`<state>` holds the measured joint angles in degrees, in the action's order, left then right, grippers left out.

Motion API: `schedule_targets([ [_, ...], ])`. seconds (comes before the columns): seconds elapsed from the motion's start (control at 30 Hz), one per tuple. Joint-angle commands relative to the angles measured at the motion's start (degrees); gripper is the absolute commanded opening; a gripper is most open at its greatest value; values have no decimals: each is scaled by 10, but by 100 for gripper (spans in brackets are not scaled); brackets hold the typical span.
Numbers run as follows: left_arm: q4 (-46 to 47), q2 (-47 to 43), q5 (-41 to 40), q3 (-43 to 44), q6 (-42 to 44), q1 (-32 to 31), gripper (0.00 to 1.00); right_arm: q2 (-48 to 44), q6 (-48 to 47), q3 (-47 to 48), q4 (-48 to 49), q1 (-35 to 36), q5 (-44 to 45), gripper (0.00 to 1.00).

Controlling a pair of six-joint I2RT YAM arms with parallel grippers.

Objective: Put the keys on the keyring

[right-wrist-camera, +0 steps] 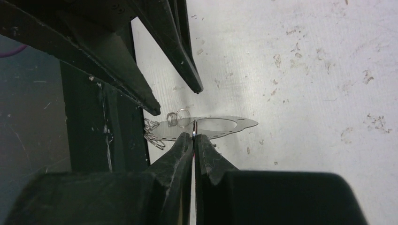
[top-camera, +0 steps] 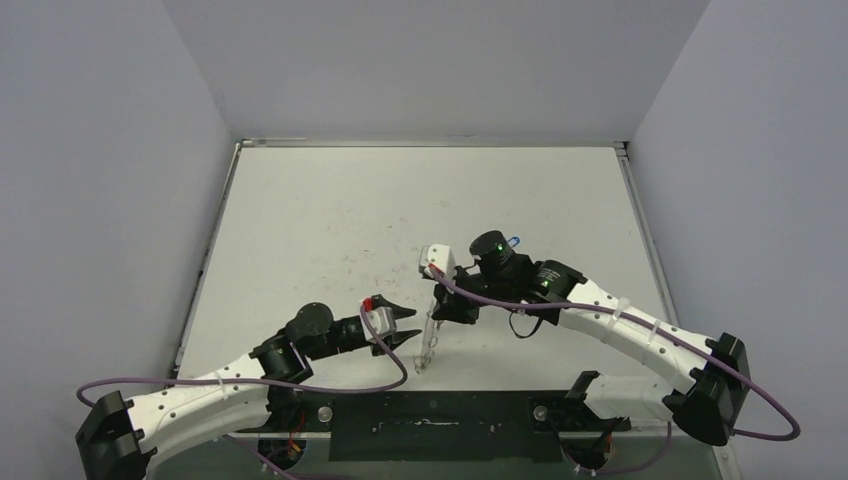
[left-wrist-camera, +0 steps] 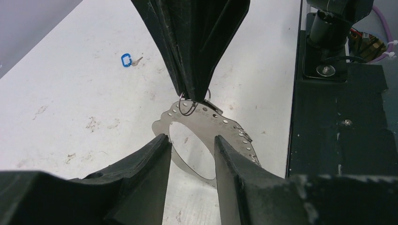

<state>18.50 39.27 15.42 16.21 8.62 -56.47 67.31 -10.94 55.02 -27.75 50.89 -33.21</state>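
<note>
The keyring, a flat pale plate with a big round hole and small wire loops, hangs edge-up well above the table. My right gripper is shut on one wire loop at its rim; it comes down from the top of the left wrist view. My left gripper is open, its fingertips just short of the plate on either side of the hole, with nothing between them. In the top view it sits just left of the plate. A blue-headed key lies flat on the table beyond, behind the right wrist.
The black mounting plate with the arm bases runs along the near table edge, below the keyring. The white table is scuffed and walled by grey panels on the left, right and back.
</note>
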Motion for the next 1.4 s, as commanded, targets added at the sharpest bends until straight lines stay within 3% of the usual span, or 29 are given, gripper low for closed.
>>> schedule_targets([
  [0.0,15,15,7,31,18,0,37,18,-20,61,-103,18,5,0],
  [0.33,91,67,70,42,9,0,26,32,-26,80,-109,42,7,0],
  [0.67,120,87,97,40,-1,0,26,34,-27,77,-99,49,10,0],
  [0.9,123,96,87,40,-2,0,0,33,-29,76,-98,55,10,0],
  [1.07,118,88,76,35,-2,0,0,27,-32,75,-92,57,15,0],
  [1.17,124,79,66,26,-5,0,0,17,-33,69,-77,57,32,23],
  [1.3,169,74,45,2,-26,0,0,-13,-48,43,-44,56,50,40],
  [1.37,207,75,38,-14,-36,0,0,-35,-60,19,-17,55,56,43],
])
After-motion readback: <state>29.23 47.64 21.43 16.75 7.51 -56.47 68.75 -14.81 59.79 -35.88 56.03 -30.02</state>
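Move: The small ring gripped in the right fingertips, with the perforated metal plate hanging from it, is about 3 cm to the right of the left hand's open fingers and 2 cm ahead, at about their height. The plate's middle is some 7 cm below the left hand and 3 cm to its right, and its wire rings sit about 4 cm back, 3 cm right and 8 cm down. From the right hand, the left fingertips are about 4 cm left and 2 cm back. Drawing back about 3 cm, the right hand brings the held ring in line with the left hand, which dips about 1 cm, comes back up and reaches some 2.5 cm right, turning about 10 degrees clockwise, until its fingers shut on the ring. The right fingers then open and let go, both hands easing slightly forward. ##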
